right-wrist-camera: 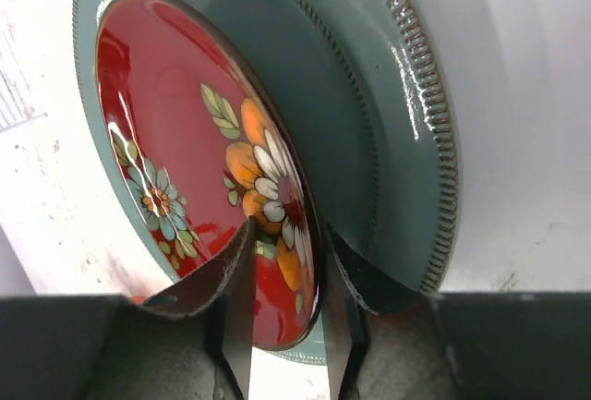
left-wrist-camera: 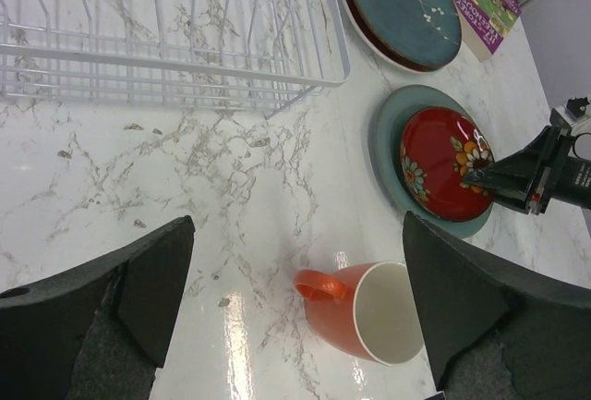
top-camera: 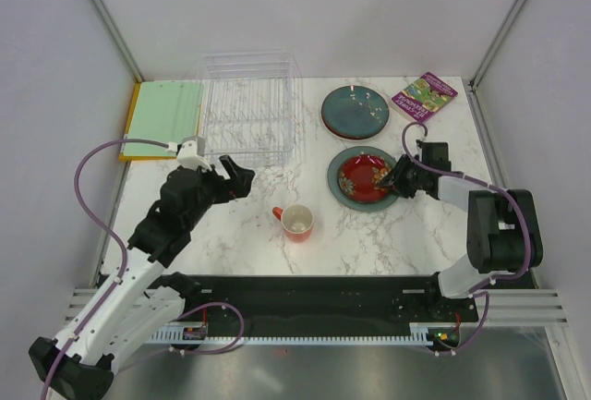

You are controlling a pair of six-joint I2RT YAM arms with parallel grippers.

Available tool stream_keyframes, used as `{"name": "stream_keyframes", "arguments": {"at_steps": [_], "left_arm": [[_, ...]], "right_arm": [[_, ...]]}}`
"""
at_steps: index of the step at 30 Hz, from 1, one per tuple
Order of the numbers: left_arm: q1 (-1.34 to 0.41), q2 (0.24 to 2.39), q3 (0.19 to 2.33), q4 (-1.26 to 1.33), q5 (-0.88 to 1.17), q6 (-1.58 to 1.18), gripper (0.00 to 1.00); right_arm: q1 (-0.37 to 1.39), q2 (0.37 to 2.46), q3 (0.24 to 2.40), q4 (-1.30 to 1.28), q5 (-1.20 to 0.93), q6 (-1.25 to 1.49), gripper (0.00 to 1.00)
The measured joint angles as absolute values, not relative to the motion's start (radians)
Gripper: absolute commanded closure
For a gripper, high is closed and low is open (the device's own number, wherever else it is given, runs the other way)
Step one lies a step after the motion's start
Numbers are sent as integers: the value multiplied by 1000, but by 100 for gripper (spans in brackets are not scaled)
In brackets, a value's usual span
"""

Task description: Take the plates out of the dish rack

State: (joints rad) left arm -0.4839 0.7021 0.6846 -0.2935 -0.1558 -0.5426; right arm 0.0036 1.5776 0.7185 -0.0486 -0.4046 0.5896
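The clear dish rack [top-camera: 247, 104] [left-wrist-camera: 185, 58] stands at the back left with no plate in its slots. A dark teal plate [top-camera: 355, 111] [left-wrist-camera: 402, 7] lies at the back right, a reddish rim showing under it. A grey-teal plate [top-camera: 343, 187] [right-wrist-camera: 406, 95] lies nearer, with a small red flowered plate [top-camera: 363, 179] [right-wrist-camera: 175, 114] on it. My right gripper [top-camera: 386, 178] [right-wrist-camera: 291, 234] straddles the red plate's near rim, jaws parted with a gap on one side. My left gripper [top-camera: 238, 178] [left-wrist-camera: 295, 234] hangs wide open and empty above the table, in front of the rack.
An orange-red mug [top-camera: 297, 222] [left-wrist-camera: 369, 312] stands upright at the table's middle, just under my left gripper. A flat green board [top-camera: 162, 115] sits left of the rack. A purple book [top-camera: 425, 96] lies at the back right corner.
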Motion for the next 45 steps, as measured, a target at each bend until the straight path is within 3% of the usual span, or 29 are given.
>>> {"name": "stream_keyframes", "arguments": {"at_steps": [1,2,5,7,9,11,12,19,24,29,34,41,45], "left_arm": [[-484,699,684,-300,-156,-543,0],[-484,696,684,-304,-157,-543,0],[-484,689,683,-310,-160,-542,0],[-484,684,683,-313,-166,-542,0],[-484,680,683,-316,-173,-542,0],[-484,678,683,-320,-179,-541,0],[-484,678,683,-321,-181,-540,0],[-484,682,683,-340,-189,-518,0],[-484,687,683,-351,-208,-490,0],[-484,689,688,-366,-216,-469,0],[-484,691,704,-366,-239,-433,0],[-484,757,742,-365,-324,-311,0],[-484,777,744,-363,-379,-275,0]], "right_arm": [[4,1581,720,-53,-402,591,62],[4,1581,724,-57,-398,589,51],[7,1580,741,-74,-381,579,45],[7,1577,748,-76,-361,571,28],[9,1566,753,-76,-357,572,22],[15,1548,759,-81,-333,558,3],[16,1542,760,-88,-324,554,2],[15,1453,763,-205,-165,488,2],[14,1246,759,-289,-35,420,2],[25,1031,769,-292,14,366,2],[42,981,773,-286,39,333,2],[289,926,691,-208,186,271,2],[451,905,688,-188,408,225,2]]}}
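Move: The right hand has its fingers, already partly open, around the near-right rim of the red plate, whose middle is about 7 cm to the left and 2 cm ahead. The teal plate lies under it, about 7 cm left, 2 cm ahead and 3 cm down. The stacked plates are some 23 cm ahead and 9 cm left, the mug about 27 cm left and 11 cm back. From the idle left hand, the red plate is roughly 36 cm right, 10 cm ahead and 21 cm below. The right hand lets go of the red plate's rim, its fingers going wide open as it eases slightly forward, then comes away right about 7 cm and climbs steeply, roughly 16 cm in all. Up high, it swings back left some 6 cm while drawing a little back, tipping its fingers up from their steep downward slant. The empty left hand shifts about 5 cm left, rolling some 20 degrees, left side rising. ##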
